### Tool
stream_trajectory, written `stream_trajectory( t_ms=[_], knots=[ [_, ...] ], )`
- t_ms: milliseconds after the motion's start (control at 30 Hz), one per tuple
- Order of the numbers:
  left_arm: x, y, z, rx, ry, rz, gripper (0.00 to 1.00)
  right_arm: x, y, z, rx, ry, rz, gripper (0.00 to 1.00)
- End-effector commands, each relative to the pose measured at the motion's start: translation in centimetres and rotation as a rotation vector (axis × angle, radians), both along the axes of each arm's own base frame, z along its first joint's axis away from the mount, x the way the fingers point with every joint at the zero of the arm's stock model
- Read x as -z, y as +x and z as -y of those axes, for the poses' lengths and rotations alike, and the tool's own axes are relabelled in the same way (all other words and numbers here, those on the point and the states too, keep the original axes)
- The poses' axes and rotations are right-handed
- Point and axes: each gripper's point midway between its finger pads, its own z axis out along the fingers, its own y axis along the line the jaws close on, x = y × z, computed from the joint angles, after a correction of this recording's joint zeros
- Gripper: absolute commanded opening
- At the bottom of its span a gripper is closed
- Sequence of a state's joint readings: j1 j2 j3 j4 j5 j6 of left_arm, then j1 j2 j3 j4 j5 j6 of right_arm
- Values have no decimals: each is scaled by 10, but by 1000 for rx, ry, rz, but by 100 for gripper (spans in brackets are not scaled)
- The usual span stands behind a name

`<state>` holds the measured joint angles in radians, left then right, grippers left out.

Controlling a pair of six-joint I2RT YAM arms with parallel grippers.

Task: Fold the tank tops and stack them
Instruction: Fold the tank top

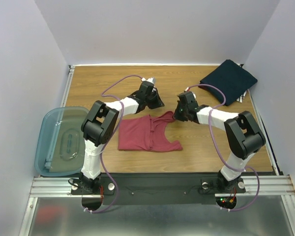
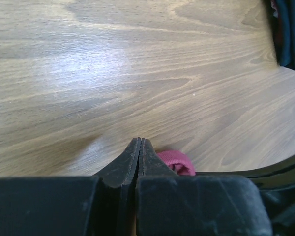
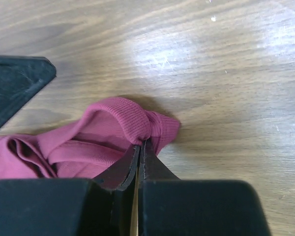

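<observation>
The maroon tank top (image 1: 147, 133) lies partly folded at the middle of the table, with one strap pulled up toward the back right. My right gripper (image 1: 175, 116) is shut on that strap; in the right wrist view (image 3: 140, 142) the ribbed strap (image 3: 132, 120) bunches at its tips. My left gripper (image 1: 160, 103) is shut just behind the top, tips together (image 2: 139, 140) over bare wood. A bit of maroon cloth (image 2: 177, 162) shows beside its right finger. The navy tank top (image 1: 228, 79) lies folded at the back right corner.
A translucent teal bin (image 1: 61, 140) stands on the table at the front left. The navy top's edge shows at the top right of the left wrist view (image 2: 287, 34). The left gripper's black finger (image 3: 14, 83) is close on the left in the right wrist view.
</observation>
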<state>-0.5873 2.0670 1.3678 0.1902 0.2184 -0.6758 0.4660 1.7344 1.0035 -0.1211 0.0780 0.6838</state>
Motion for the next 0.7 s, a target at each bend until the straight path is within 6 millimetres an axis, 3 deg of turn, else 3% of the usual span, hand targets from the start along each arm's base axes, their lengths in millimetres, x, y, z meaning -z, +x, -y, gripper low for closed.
stream_trajectory(
  t_ms=[0,300,433,500,667],
  knots=[
    [-19,10,15,34,-55,35,4,-28,14,-5,-15,42,120,0],
    [-8,3,34,93,-72,12,4,-11,5,4,1,11,96,1],
    [-10,-2,41,117,-84,14,4,-15,13,1,3,21,123,0],
    [-12,-6,45,134,-89,18,4,-15,15,1,7,19,124,5],
    [-10,-12,51,161,-99,9,4,-29,27,-4,14,32,156,29]
  ],
)
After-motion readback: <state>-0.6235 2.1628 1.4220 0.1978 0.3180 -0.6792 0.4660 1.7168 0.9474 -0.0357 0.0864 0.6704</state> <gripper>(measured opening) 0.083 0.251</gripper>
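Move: The right hand holds the tank top's gathered far end, in its fingertips and perhaps 1 cm above the wood. The body of the tank top spreads about 14 cm left and 7 cm back of this hand, its lower right corner some 14 cm straight back. From the left hand, empty and shut, that gathered end lies about 4 cm to the right, 5 cm back and 4 cm below; the cloth's body is roughly 9 cm left and 14 cm back. Rightward, down and slightly back, the shut left gripper travels about 5 cm towards the gathered end, its fingertips closing in on the edge just left of the right fingers and turning slightly clockwise. The right hand nearly stays in place, dipping about half a centimetre and coming back up, then parts its fingers partway to free the fabric. ##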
